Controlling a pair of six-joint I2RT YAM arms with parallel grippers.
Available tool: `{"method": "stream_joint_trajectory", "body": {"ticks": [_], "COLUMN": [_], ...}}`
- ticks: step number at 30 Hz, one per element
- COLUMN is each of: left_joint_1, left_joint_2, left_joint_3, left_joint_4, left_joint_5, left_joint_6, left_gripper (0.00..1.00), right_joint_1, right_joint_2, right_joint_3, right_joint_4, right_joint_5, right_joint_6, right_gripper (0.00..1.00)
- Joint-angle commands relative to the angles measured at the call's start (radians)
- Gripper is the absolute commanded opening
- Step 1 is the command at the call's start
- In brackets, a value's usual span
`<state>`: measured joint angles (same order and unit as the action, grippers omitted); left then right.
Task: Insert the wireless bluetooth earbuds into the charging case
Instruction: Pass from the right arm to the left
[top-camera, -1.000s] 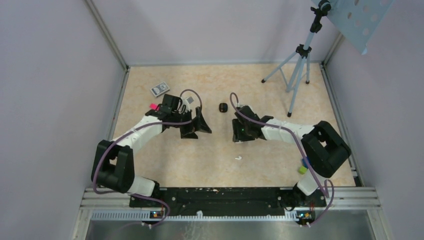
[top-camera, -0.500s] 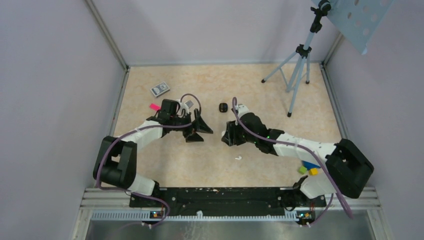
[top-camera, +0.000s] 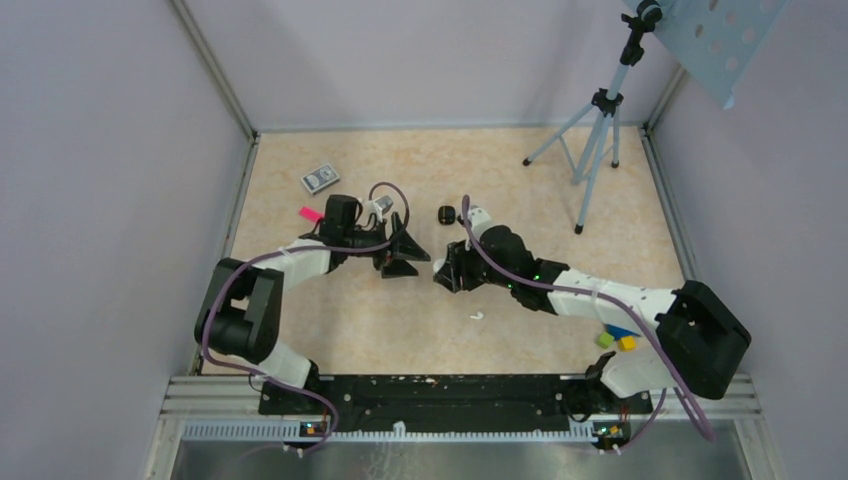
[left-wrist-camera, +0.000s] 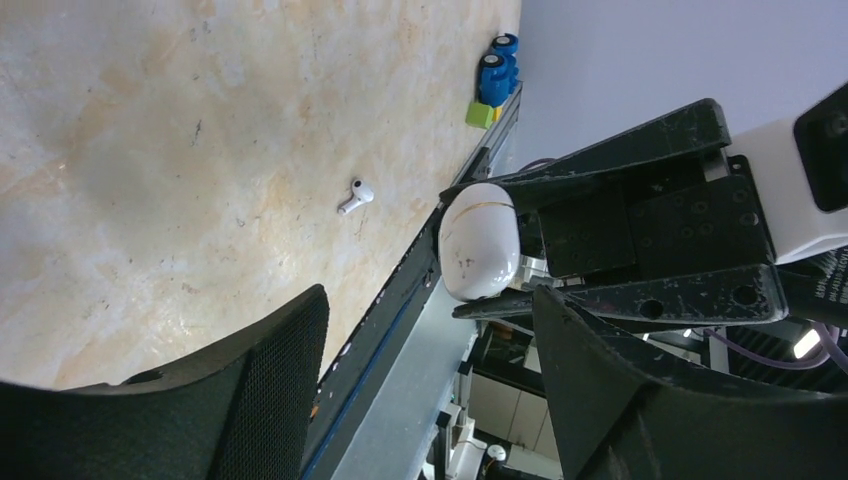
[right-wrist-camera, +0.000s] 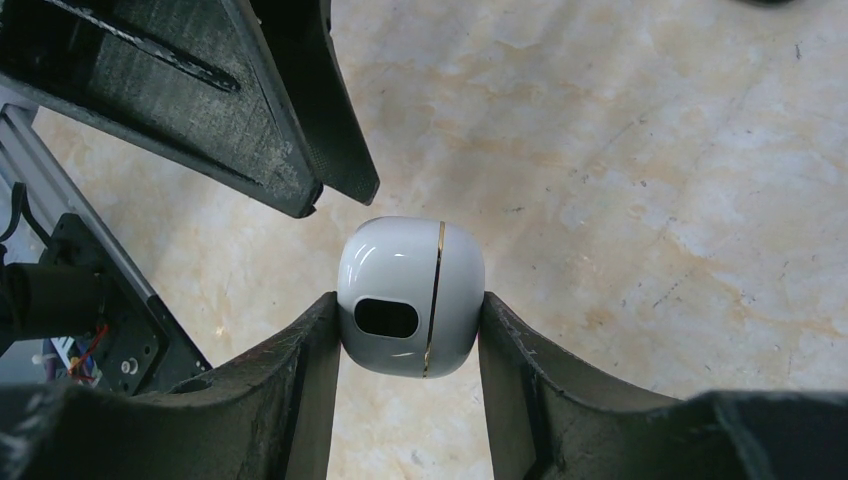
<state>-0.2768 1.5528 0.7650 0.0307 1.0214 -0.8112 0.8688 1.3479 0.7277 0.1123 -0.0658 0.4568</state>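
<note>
The white charging case (right-wrist-camera: 410, 297), closed along its gold seam, is pinched between the fingers of my right gripper (right-wrist-camera: 408, 302) and held above the table. My left gripper (left-wrist-camera: 430, 370) stands open, its fingers (right-wrist-camera: 290, 130) just beyond the case without touching it. From the left wrist view, the case (left-wrist-camera: 480, 255) sits at the tips of the right gripper's fingers. One white earbud (top-camera: 477, 316) lies on the table in front of the two grippers (top-camera: 410, 255) (top-camera: 445, 275), and it also shows as the earbud (left-wrist-camera: 356, 196) in the left wrist view.
A small black object (top-camera: 446, 214) lies behind the grippers. A card box (top-camera: 320, 178) and a pink piece (top-camera: 309, 212) are at back left. A tripod (top-camera: 590, 140) stands at back right. Coloured blocks (top-camera: 615, 340) lie by the right arm's base.
The right arm has swung left with the case toward the left gripper. The left gripper has shifted slightly right and its jaws have narrowed somewhat.
</note>
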Motion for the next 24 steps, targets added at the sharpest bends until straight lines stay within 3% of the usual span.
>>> {"method": "stream_joint_trajectory", "body": {"ticks": [1, 6, 15, 18, 22, 24], "left_joint_1": [-0.015, -0.049, -0.121, -0.123, -0.125, -0.126], "left_joint_2": [-0.007, 0.018, 0.041, 0.048, 0.054, 0.052], "left_joint_3": [0.018, 0.070, 0.080, 0.085, 0.094, 0.094], "left_joint_4": [0.119, 0.084, 0.076, 0.067, 0.050, 0.047], "left_joint_5": [0.025, 0.034, 0.033, 0.037, 0.041, 0.044], "left_joint_6": [-0.052, -0.028, -0.016, -0.006, 0.004, 0.003], "left_gripper": [0.78, 0.76, 0.57, 0.48, 0.26, 0.24], "right_joint_1": [0.014, 0.017, 0.017, 0.018, 0.017, 0.017], "right_joint_2": [0.008, 0.017, 0.026, 0.025, 0.029, 0.030], "right_joint_3": [0.045, 0.053, 0.075, 0.077, 0.088, 0.089], "right_joint_4": [0.055, 0.063, 0.061, 0.065, 0.061, 0.061], "right_joint_5": [-0.013, -0.022, -0.014, -0.013, -0.010, -0.005], "right_joint_6": [-0.024, -0.025, -0.031, -0.030, -0.032, -0.033], "right_gripper": [0.32, 0.31, 0.31, 0.31, 0.31, 0.31]}}
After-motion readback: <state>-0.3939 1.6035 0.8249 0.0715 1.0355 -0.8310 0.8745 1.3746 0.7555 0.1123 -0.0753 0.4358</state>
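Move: The white charging case, still held in the right fingers, lies about 4 cm to the right of the left hand's point, 1 cm back and 1 cm above. From the right hand, the open left fingertips it is offered to are some 5 cm to the left, 1 cm ahead and 1 cm below. Down on the table, counted from the left hand, a black case is about 16 cm ahead, 6 cm right and 12 below, and a loose white earbud 7 cm back, 11 cm right and 12 below. The left hand reaches about 4 cm to its right and a little back, rising slightly, to bring its open fingers around the free end of the white charging case, and turns some 5 degrees clockwise on the way. Once there it stays in place and closes from wide open until its fingertips pinch the case, one pad over the face with the dark oval window, while the right hand keeps its grip and holds the case out almost still, easing barely 1 cm towards the left hand. ##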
